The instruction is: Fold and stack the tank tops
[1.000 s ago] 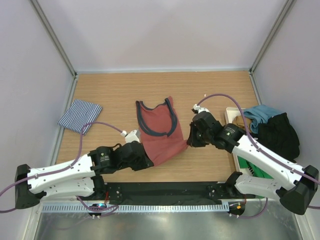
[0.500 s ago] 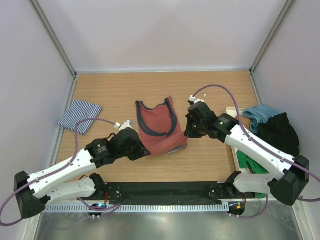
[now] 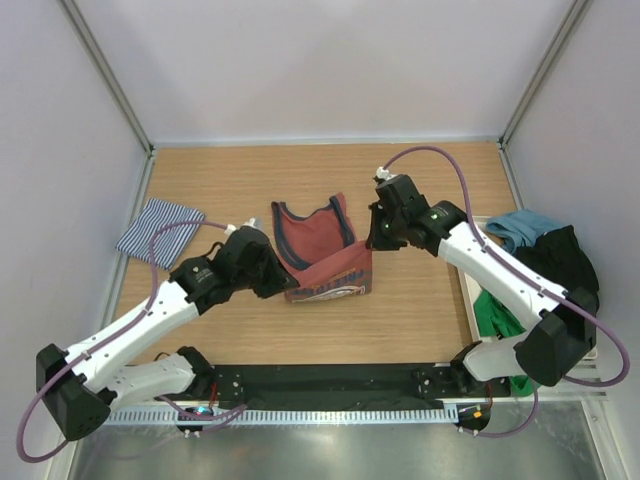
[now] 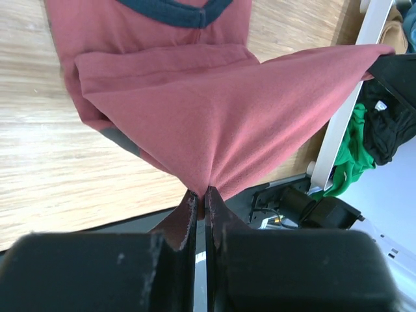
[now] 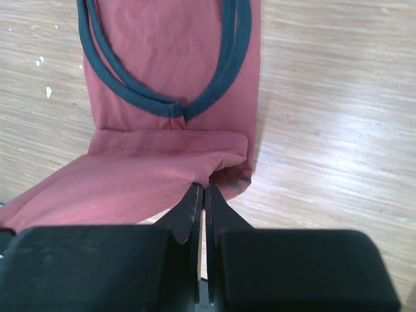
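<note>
The rust-red tank top (image 3: pixel 320 245) with dark trim lies mid-table, neckline toward the back. Its bottom hem is lifted and carried back over the body, making a raised fold (image 3: pixel 335 280). My left gripper (image 3: pixel 283 282) is shut on the hem's left corner (image 4: pixel 201 185). My right gripper (image 3: pixel 372 240) is shut on the right corner (image 5: pixel 207 179). The lifted cloth (image 4: pixel 221 110) is stretched between them above the lower layer (image 5: pixel 172 58). The navy-and-white striped tank top (image 3: pixel 160 231) lies folded at the table's left edge.
A white bin (image 3: pixel 470 290) at the right edge holds a heap of clothes: teal (image 3: pixel 520 228), black (image 3: pixel 557 265) and green (image 3: pixel 498 315). The enclosure's walls close in the table on the left, back and right. A black rail runs along the near edge.
Both grippers have moved toward the back with the hem's corners, lifting the red top's lower part off the table and folding it over toward the neckline.
</note>
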Robot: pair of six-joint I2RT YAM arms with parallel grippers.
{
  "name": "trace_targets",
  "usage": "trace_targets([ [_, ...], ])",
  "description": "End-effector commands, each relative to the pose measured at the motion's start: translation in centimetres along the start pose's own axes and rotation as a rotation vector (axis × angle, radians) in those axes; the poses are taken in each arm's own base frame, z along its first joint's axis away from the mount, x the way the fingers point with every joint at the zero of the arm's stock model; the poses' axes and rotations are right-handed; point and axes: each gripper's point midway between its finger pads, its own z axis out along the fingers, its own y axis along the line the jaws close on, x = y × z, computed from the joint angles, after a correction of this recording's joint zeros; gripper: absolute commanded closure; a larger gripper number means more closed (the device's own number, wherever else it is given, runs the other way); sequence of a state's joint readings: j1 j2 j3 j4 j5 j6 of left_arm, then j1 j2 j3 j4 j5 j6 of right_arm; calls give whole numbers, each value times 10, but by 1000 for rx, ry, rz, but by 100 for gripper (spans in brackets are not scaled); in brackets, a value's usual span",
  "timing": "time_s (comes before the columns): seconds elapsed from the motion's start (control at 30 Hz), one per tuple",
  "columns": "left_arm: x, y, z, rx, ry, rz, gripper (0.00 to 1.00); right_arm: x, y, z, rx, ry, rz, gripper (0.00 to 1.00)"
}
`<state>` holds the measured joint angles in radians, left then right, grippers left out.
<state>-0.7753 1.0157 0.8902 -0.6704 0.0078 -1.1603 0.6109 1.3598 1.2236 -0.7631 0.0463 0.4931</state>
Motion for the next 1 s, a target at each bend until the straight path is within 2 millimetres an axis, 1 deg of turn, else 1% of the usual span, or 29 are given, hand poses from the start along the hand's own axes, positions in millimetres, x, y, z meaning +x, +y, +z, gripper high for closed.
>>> trace_targets([
  [0.0, -4, -1, -4, -2, 31, 35, 98, -39, 0, -3, 7, -98, -25, 98],
  [0.13, -15, -1, 0, -12, 24, 35, 98, -52, 2, 2, 3, -109, -25, 98],
  [0.4, -36, -4, 4, -8, 22, 25, 99, -68, 0, 17, 8, -95, -17, 98],
  [0.57, -50, -7, 6, -3, 11, 16, 99, -83, 3, 23, 5, -110, -18, 98],
  [0.6, -53, -5, 9, -12, 11, 10, 99, -85, 3, 24, 5, -108, -17, 98],
  [0.67, -57, -7, 11, -1, 13, 10, 99, -92, 4, 28, 5, -111, -14, 98],
  [0.77, -66, -6, 15, -6, 13, 4, 99, -100, 8, 33, -2, -117, -15, 98],
  [0.8, -69, -4, 17, -13, 10, -6, 99, -106, 11, 32, -7, -127, -15, 98],
  [0.83, -73, -5, 18, -8, 6, -6, 100, -106, 11, 37, -4, -117, -17, 98],
  [0.9, -78, -2, 23, -21, 7, -11, 99, -113, 12, 38, -8, -127, -16, 98],
  [0.97, -85, -1, 25, -21, 4, -20, 100, -114, 11, 46, 2, -118, -14, 98],
])
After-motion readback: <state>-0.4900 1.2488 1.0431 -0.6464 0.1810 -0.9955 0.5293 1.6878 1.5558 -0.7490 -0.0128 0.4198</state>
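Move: Both hands hold the raised hem of the red tank top about 12 cm above the table. Its right shoulder strap lies roughly 14 cm ahead and 6 cm left of the right hand; its left strap lies some 23 cm ahead and 4 cm left of the left hand. The folded striped tank top sits about 16 cm ahead and 31 cm left of the left hand. Both hands keep their pinch and carry the hem level, about 8 cm forward and slightly left, towards the straps. ##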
